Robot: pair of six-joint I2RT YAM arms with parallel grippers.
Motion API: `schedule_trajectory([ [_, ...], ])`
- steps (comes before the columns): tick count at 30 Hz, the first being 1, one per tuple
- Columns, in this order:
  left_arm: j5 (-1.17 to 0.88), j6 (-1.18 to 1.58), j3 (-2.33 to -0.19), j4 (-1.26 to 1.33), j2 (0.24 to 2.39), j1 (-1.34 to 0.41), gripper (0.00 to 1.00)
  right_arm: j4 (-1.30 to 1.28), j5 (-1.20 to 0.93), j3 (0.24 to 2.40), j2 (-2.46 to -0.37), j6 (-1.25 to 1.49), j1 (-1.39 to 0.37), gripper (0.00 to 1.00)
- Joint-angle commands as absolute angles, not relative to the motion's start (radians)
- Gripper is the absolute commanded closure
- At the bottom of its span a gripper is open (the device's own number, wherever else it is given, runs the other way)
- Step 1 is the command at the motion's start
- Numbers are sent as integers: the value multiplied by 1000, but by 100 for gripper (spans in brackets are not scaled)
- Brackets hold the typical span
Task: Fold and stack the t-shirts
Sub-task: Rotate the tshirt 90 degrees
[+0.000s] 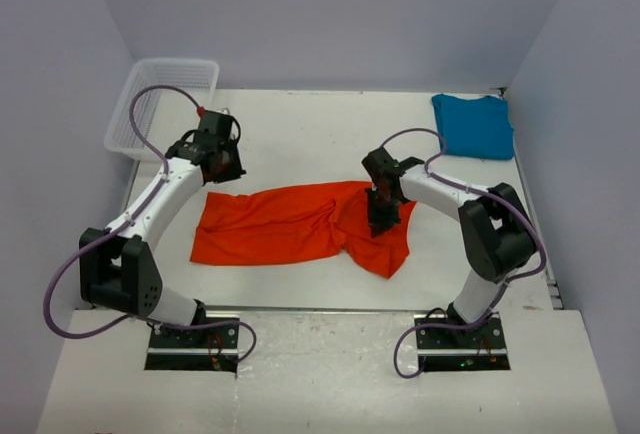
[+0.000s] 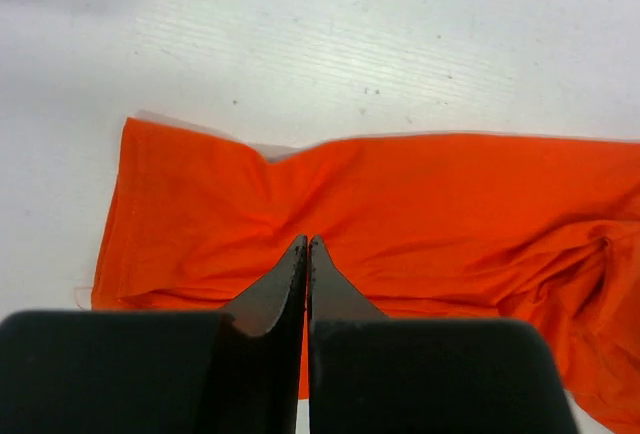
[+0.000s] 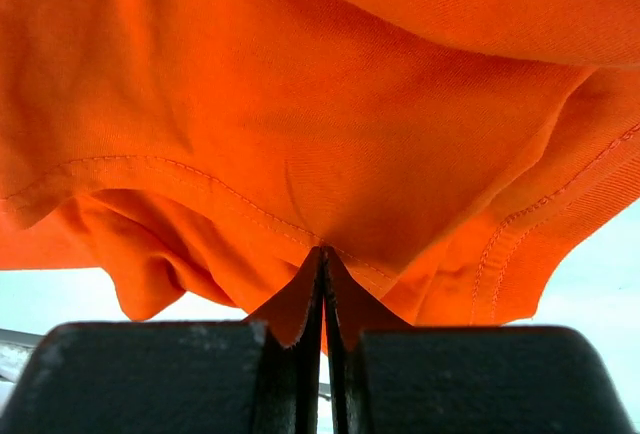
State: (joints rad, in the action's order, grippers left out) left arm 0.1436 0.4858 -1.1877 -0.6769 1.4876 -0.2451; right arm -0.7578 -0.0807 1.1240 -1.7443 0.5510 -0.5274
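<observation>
The orange-red t-shirt (image 1: 280, 226) lies spread across the middle of the table, flat on its left half and bunched on its right. My right gripper (image 1: 379, 220) is shut on a stitched hem of that bunched part (image 3: 300, 134); the closed fingertips (image 3: 308, 294) show on top of the cloth. My left gripper (image 1: 224, 165) hovers near the back edge of the shirt's left half, shut with nothing in it, and its tips (image 2: 307, 242) point at the flat orange cloth (image 2: 400, 204). The teal-blue t-shirt (image 1: 474, 125) lies folded at the back right corner.
A white mesh basket (image 1: 160, 104) stands at the back left corner, close behind the left arm. Grey walls close in the table on three sides. The table's front edge (image 1: 350, 307) runs just before the arm bases.
</observation>
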Motion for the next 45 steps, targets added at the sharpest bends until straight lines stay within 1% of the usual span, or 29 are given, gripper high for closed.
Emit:
schedule_trajectory([
  [1, 60, 472, -1200, -692, 1462, -255, 100, -739, -83, 1123, -1758, 584, -532, 100],
  [5, 8, 488, -1140, -687, 1496, -267, 100, -753, -95, 1132, -1781, 600, -532, 100],
  [11, 37, 509, -1085, -686, 1535, -267, 100, -791, -75, 1157, -1809, 635, -532, 100],
  [23, 98, 517, -1058, -650, 1658, -267, 100, -853, -107, 1223, -1842, 686, -532, 100],
  [31, 153, 518, -1106, -661, 1789, -265, 100, -887, -143, 1244, -1874, 733, -532, 100],
  [38, 156, 519, -1158, -681, 1851, -220, 100, -982, -123, 1392, -1992, 739, -532, 100],
  [45, 132, 526, -1141, -677, 1845, -143, 100, -1139, -23, 1595, -2121, 750, -522, 100],
])
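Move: The red t-shirt's left part lies about 5 cm back from the left hand and 12 cm below it; its left edge is some 10 cm to the left and 5 cm back. The white basket stands roughly 22 cm ahead and 18 cm left of that hand. The t-shirt's right part lies directly under the right hand, about 2 cm down; the near corner is some 11 cm back and 3 cm right, the folded blue t-shirt about 27 cm ahead and 24 cm right. The left hand comes down with shut fingers onto the red t-shirt's left part, about 12 cm down and 5 cm back after a brief rise, tilting steeper by some 20 degrees. The right hand, also shut, settles a little lower on the right part. Pressing the cloth, both then slide forward and to the left, 2 to 4 cm each, the right wrist tipping its fingertips back and turning slightly clockwise. ##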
